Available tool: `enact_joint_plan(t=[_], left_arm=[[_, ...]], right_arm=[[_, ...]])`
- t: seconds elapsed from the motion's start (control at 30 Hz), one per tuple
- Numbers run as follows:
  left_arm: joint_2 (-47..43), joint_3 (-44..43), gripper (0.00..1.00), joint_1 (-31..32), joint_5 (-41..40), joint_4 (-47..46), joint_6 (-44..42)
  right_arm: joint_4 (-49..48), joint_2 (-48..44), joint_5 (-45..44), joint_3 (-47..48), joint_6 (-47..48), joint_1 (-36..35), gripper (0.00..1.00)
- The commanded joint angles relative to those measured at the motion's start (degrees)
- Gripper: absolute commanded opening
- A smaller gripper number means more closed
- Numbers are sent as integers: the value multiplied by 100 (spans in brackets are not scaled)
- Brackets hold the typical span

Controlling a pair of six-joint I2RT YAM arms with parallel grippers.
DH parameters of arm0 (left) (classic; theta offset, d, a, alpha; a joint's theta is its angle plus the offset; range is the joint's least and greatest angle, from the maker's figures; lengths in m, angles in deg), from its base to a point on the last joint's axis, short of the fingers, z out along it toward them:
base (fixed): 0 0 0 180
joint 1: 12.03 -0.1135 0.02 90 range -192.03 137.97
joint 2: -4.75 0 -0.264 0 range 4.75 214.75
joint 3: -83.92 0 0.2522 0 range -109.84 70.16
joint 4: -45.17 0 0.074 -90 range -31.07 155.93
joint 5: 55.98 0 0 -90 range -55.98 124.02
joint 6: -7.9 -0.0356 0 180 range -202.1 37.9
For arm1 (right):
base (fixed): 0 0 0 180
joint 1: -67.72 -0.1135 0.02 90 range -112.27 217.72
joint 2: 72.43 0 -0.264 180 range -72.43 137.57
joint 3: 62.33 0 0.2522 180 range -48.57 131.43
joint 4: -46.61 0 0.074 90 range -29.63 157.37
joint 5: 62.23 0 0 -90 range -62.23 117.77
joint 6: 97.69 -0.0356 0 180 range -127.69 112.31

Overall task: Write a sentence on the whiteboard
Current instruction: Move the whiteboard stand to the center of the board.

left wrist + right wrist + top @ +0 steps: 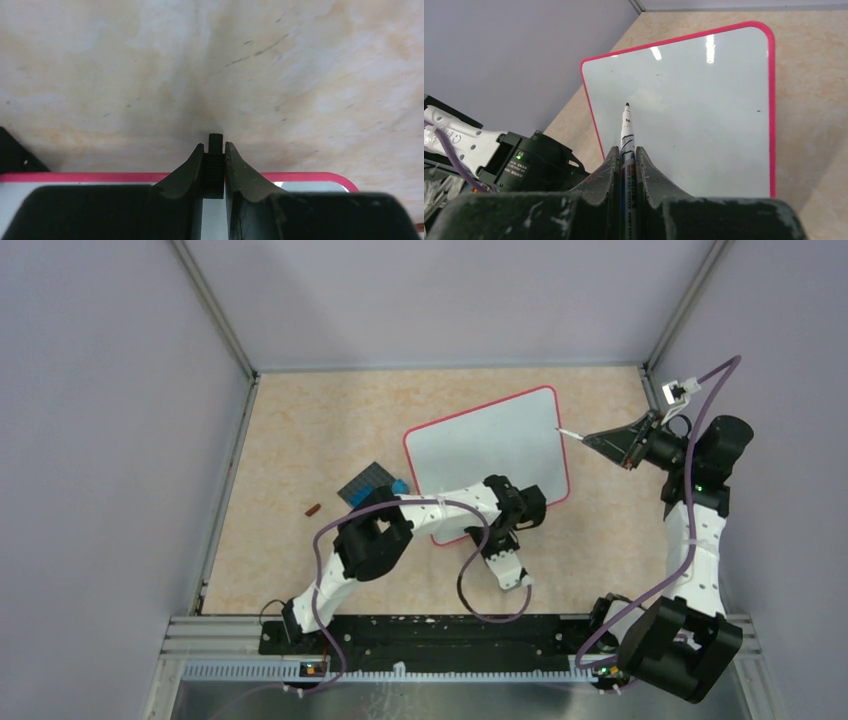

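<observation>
The whiteboard, glossy white with a red-pink frame, lies tilted on the table's middle. Its surface is blank; no sentence shows on it, only a few tiny specks in the right wrist view. My left gripper reaches over the board's near edge. In the left wrist view my left gripper is shut on the board's small black foot, just past the frame. My right gripper is shut on a white marker, whose tip sits at the board's right edge. In the right wrist view the marker points out of my right gripper, its dark tip over the board.
A blue-and-black eraser lies left of the board, with a small brown cap further left. Grey walls enclose the table on three sides. My left arm lies across the board's near left part.
</observation>
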Motion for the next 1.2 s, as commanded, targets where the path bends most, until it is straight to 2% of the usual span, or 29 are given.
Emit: enact_joint_plan(t=[0.0,0.27,0.43,0.83,1.17], left_arm=[[88,-127,0,184,79,971,935],[316,-276,0,324,275,1341,1912],[244,-95,0,334,338,1394,2197],[-250,1078,0,334,239,1109,2394],[-626,1392,0,341,434,1212,2155]], right_arm=[[-280,-190,166,-1,-9,67,0],[-287,-224,192,-27,-23,70,0],[-317,-228,188,-28,-45,76,0],[-375,-211,176,-50,-87,71,0],[-392,-200,156,-72,-94,72,0]])
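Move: The left gripper already pinches the black foot under the whiteboard's left half. The whiteboard's middle is about 12 cm ahead, 4 cm to the right and 8 cm above the hand, the other foot 4 cm ahead and 12 cm right. The table's middle lies some 9 cm ahead and 5 cm left, the dark mat 10 cm ahead and 23 cm left. From the marker-holding right hand, the whiteboard is roughly 6 cm ahead, 20 cm left and 20 cm below. Keep the left gripper shut on the foot and drag the whiteboard back and to the left, about 5 cm each way, quickly at first. Turn it some 15 degrees counter-clockwise as you go, then sink about 1 cm while easing farther left. Keep the right hand nearly still with the marker in its fingers. ##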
